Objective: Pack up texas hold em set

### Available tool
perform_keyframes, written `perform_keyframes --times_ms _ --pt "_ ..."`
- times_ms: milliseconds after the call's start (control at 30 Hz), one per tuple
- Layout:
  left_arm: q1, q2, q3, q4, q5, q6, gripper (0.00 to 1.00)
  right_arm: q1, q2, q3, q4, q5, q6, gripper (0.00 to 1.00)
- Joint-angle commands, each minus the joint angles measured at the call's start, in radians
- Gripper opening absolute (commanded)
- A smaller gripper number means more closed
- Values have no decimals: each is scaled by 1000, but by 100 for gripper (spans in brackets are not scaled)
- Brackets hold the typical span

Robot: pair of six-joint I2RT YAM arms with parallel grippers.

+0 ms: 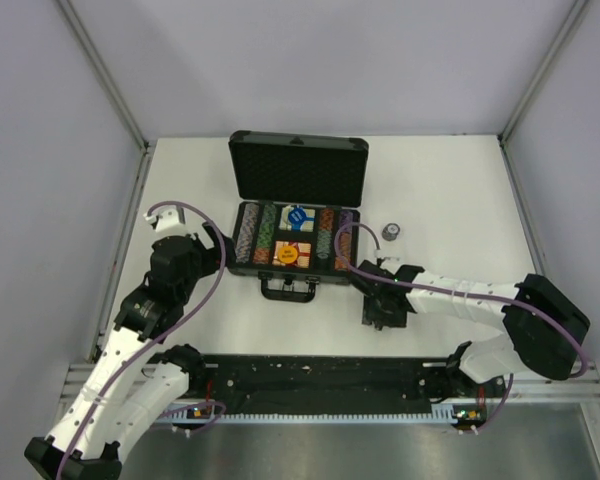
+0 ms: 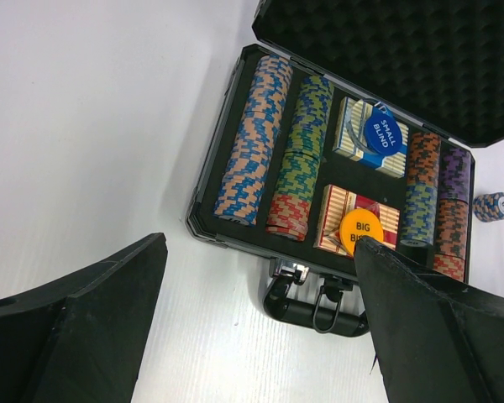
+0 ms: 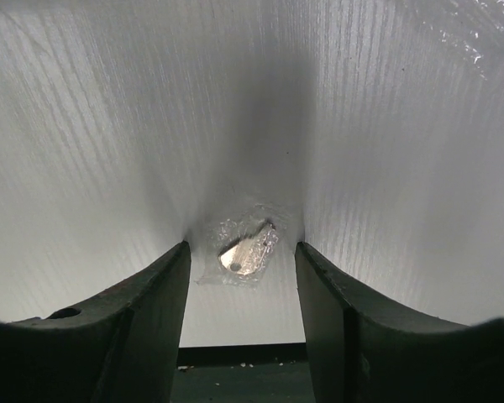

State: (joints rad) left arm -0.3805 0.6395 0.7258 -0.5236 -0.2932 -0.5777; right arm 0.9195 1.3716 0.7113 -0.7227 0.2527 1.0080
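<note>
The texas hold em set's black case lies open at the table's middle, with its handle toward me. Rows of multicoloured chips fill it. A blue SMALL BLIND button and an orange BIG BLIND button rest on the two card boxes. My left gripper hovers open just left of and in front of the case, holding nothing. My right gripper points down at the table right of the handle. Its fingers straddle a small silver key in clear plastic without touching it.
A short stack of chips stands loose on the table right of the case, and shows in the left wrist view as a blue-edged stack. Grey walls enclose the white table. The black base rail runs along the near edge.
</note>
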Motion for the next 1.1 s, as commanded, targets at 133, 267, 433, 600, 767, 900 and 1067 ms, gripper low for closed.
perform_keyframes --times_ms 133,267,433,600,767,900,1067 --pt "2 -14 17 17 -11 -10 99 -22 -6 -33 40 -13 32 50" --pt "2 -18 12 16 -9 -10 98 -30 -9 -52 49 -23 34 38" --pt "3 -11 15 14 -47 2 98 -30 -52 -13 66 -14 6 16" --pt "2 -4 23 22 -52 18 98 -28 -46 92 52 25 -51 3" --pt "3 -15 21 11 -63 18 98 -28 -29 210 54 53 -112 2" --pt "2 -26 24 5 -78 21 98 -28 0 336 75 62 -178 2" --pt "2 -37 29 -3 -93 21 98 -28 61 447 193 68 -293 5"
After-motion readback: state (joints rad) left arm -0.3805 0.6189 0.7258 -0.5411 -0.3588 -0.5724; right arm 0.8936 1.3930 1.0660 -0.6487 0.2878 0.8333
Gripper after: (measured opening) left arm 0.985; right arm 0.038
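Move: The small clear bag with the metal piece lies right between the right hand's open fingertips, about 1 cm below the hand point. From that hand, a second small bag lies some 9 cm ahead and 7 cm to the right; the case's near right corner is roughly 9 cm ahead and 6 cm left. The orange big blind button is about 16 cm ahead and 22 cm left. From the left hand, the first bag is roughly 11 cm back, 38 cm right and 21 cm below. Staying low over the table at first, the right hand shuts its half-open fingers and pinches the small bag between the tips. It then lifts about 11 cm while carrying the bag forward and left, some 8 cm each way, towards the case's near right corner, the wrist tilting around 20 degrees so the fingertips swing forward and left. ##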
